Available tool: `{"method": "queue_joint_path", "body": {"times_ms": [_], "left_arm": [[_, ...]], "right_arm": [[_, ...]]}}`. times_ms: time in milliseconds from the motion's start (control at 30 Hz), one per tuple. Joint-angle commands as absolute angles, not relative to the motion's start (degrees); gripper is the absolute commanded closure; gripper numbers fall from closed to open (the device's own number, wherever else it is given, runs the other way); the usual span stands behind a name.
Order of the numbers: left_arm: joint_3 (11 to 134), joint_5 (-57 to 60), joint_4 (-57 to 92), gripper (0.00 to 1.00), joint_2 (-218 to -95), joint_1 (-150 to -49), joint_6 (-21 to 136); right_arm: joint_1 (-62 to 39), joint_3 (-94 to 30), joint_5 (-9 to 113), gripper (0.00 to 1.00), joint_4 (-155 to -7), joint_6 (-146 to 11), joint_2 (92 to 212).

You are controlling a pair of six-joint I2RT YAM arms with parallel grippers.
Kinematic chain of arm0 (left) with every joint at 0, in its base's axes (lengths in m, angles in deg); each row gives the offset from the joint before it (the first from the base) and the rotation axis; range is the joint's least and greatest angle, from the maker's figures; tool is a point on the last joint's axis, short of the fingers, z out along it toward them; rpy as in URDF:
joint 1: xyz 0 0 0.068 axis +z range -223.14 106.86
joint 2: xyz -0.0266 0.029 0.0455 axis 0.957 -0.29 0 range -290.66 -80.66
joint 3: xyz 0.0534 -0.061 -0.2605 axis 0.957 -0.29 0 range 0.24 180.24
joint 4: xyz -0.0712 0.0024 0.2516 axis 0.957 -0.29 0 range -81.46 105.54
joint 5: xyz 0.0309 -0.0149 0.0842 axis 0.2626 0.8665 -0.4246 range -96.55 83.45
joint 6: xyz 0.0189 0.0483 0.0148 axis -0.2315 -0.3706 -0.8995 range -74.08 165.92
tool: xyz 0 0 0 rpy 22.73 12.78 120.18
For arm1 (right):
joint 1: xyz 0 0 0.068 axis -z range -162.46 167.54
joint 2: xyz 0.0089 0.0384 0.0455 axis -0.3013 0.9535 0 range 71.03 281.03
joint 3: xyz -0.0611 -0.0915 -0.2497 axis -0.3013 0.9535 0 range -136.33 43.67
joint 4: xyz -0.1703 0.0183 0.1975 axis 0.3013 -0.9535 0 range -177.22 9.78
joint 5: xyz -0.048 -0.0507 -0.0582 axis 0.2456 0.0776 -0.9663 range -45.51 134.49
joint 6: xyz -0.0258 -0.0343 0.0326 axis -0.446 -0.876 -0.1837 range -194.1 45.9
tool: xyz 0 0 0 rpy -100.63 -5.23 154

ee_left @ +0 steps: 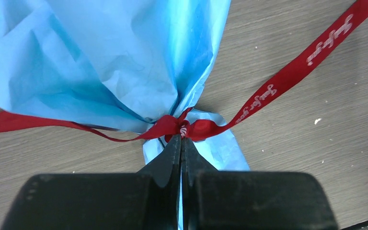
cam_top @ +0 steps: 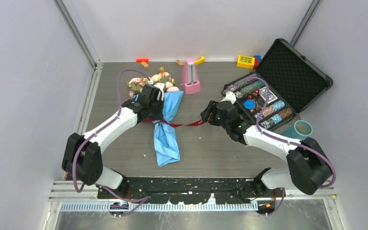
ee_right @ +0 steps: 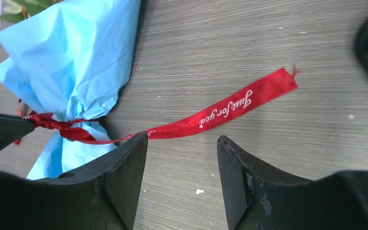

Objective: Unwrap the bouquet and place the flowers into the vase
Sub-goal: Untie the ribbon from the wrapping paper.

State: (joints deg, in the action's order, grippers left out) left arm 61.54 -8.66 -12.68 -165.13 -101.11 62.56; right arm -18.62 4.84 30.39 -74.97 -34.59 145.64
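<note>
The bouquet (cam_top: 168,125) lies on the table in blue paper (ee_left: 124,62), its pink and peach flowers (cam_top: 148,82) at the far end. A red ribbon (cam_top: 188,123) is tied round the paper's waist, and its tail trails right. My left gripper (cam_top: 159,117) (ee_left: 182,137) is shut, its tips pinching the ribbon knot (ee_left: 175,127). My right gripper (cam_top: 205,116) (ee_right: 182,139) stands open well above the table. The lettered ribbon tail (ee_right: 220,112) lies just ahead of it, passing the tip of one finger (ee_right: 136,143). The teal vase (cam_top: 303,128) stands upright at the right.
An open black case of poker chips (cam_top: 268,98) sits behind the right arm, close to the vase. A pink metronome-shaped object (cam_top: 190,77) stands beside the flowers. Small toys (cam_top: 246,61) line the back wall. Grey walls close in both sides.
</note>
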Motion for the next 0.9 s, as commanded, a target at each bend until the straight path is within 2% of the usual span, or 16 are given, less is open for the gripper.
{"method": "queue_joint_path", "body": {"times_ms": [0,267,633,867], "left_arm": [[59.5,-10.3,-8.2,1.0,-160.1,-101.0,65.5],[56.9,-10.5,-7.7,1.0,-158.2,-100.7,69.0],[52.9,-8.9,-7.1,1.0,-155.9,-97.0,73.9],[48.7,-0.6,-3.8,1.0,-152.3,-91.0,77.1]], "right_arm": [[-19.0,0.4,38.9,0.4,-69.4,-38.2,149.6],[-21.5,-7.0,45.4,0.39,-66.1,-37.8,159.5],[-26.7,-14.7,47.6,0.35,-65.1,-38.0,169.7],[-27.3,-20.0,47.8,0.35,-68.2,-38.6,174.6]]}}
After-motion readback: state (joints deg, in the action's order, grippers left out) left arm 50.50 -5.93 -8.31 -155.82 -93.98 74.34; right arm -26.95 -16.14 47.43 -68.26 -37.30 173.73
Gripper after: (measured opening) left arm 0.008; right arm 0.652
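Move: The ribbon knot at the wrapper's waist is already pinched in the left fingertips, practically at that hand's point. From the open right hand, the knot lies about 20 cm to the left, roughly level fore and aft and some 3 cm lower. The ribbon's right tail ends about 5 cm right of the right hand, 2 cm ahead and 8 cm below. The wrapper's lower end lies 11 cm back of the knot and 2 cm to its right; the flowers are some 17 cm beyond the knot and 4 cm left. The right hand sweeps about 16 cm left to the knot, fingers staying open, sinking a little towards the end and turning some 25 degrees counter-clockwise, until its fingertips straddle the right-hand ribbon strand close beside the left fingers. The left hand keeps its pinch on the ribbon at the knot, lifting it slightly, then easing back down while drawing it nearly 4 cm left and a little back, turning about 15 degrees counter-clockwise. ##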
